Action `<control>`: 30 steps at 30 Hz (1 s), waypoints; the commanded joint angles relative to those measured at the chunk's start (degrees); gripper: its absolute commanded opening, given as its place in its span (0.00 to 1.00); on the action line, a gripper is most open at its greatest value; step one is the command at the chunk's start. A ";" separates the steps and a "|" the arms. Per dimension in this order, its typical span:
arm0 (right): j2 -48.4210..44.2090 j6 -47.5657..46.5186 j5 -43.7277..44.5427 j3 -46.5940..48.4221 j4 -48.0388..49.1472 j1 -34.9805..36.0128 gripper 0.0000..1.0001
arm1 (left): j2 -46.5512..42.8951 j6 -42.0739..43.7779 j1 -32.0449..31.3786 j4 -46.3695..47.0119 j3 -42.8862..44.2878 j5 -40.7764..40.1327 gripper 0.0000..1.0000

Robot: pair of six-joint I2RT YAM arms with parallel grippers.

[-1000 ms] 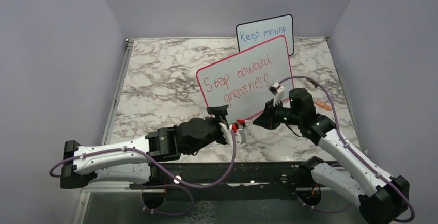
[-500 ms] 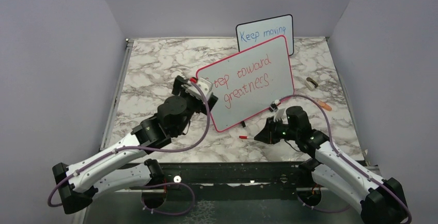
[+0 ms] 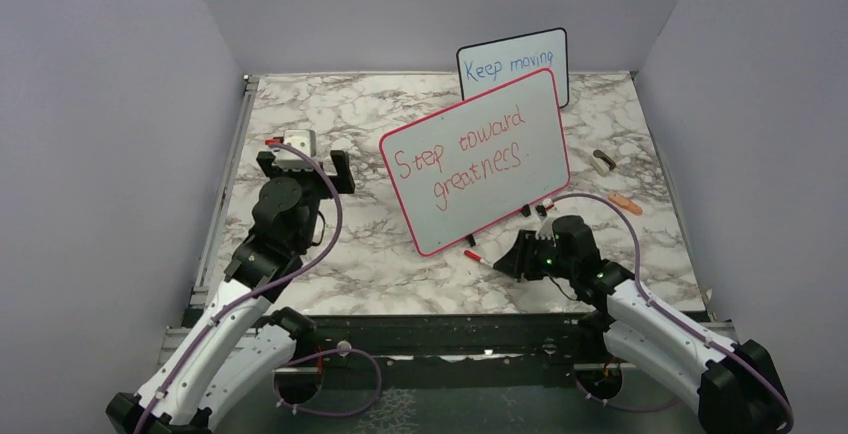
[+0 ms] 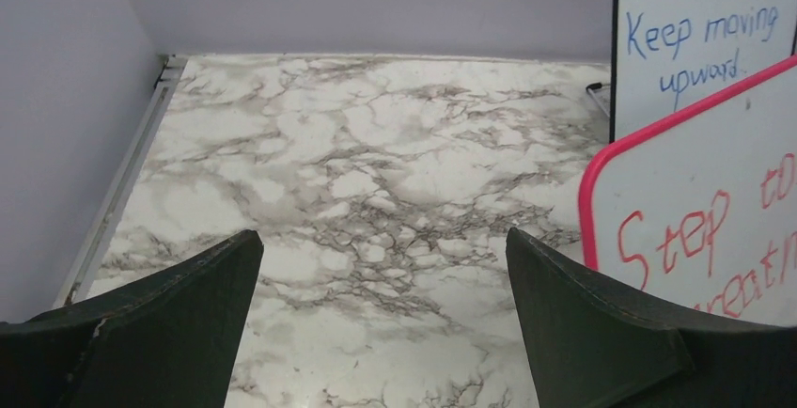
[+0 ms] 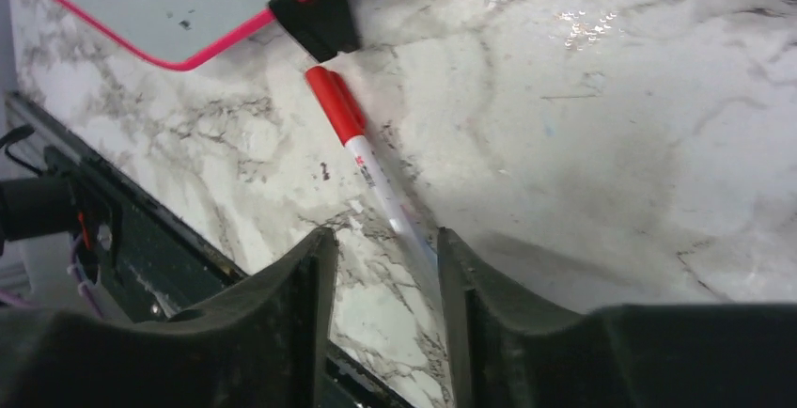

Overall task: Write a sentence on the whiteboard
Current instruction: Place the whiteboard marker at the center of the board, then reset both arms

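The whiteboard (image 3: 480,164), red-pink framed, stands tilted at mid-table with the sentence (image 3: 462,159) "Step toward greatness." in red across two lines. A red-capped marker (image 3: 478,256) lies on the marble by the board's near foot. My right gripper (image 3: 503,259) sits low at the marker's rear end. In the right wrist view its jaws stand apart, and the marker (image 5: 362,159) runs along the inner side of the right finger, resting on the table. My left gripper (image 3: 305,167) is raised at the left, wide open and empty; its view shows the whiteboard (image 4: 695,211) edge at right.
A smaller black-framed board (image 3: 513,64) with blue writing stands behind the whiteboard. A small dark and white object (image 3: 603,161) and an orange one (image 3: 623,202) lie at the right. The black rail of the table's near edge (image 3: 450,329) runs just on the near side of my right gripper.
My left arm swung away from the marker to the far left and opened wide. My right gripper lowered the marker to the table and parted its jaws.
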 commanded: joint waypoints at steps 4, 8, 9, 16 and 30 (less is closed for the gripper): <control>-2.39 2.15 9.66 -0.62 -2.10 0.09 0.66 | -7.25 -5.26 4.99 -1.67 -5.74 6.52 0.99; -6.30 2.59 12.37 1.25 -5.09 0.13 0.82 | -11.93 -5.67 4.99 -3.00 -7.31 6.39 0.99; -7.50 2.64 13.45 2.13 -6.62 0.13 0.85 | -12.87 -5.97 4.99 -3.97 -7.25 6.49 0.99; -20.70 -0.52 35.08 14.39 -21.63 0.13 0.94 | -19.92 -6.78 4.99 -12.90 -4.27 7.12 0.99; -34.44 -15.82 64.04 31.70 -30.36 0.08 1.00 | -37.29 -7.70 4.99 -13.62 -7.33 3.22 0.99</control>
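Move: The marker lies between the right hand's already parting fingers, its middle about 1 cm ahead, 2 cm left and 1 cm below. From that hand, the board's near black clip is some 6 cm ahead and 6 cm left, the far clip 13 cm ahead and 5 cm right. The board's middle is roughly 15 cm ahead, 5 cm left and 10 cm higher. From the left hand, the marker is about 35 cm right, 10 cm back and 27 cm down. Spreading its fingers from part-open to wide, the right hand lets go of the marker, settling about 1 cm before climbing some 25 cm and swinging 18 cm right, away from the marker and board. The wrist tips up and turns clockwise, over 40 degrees each. The left hand, open and empty, draws back 10 cm and 6 cm left. ##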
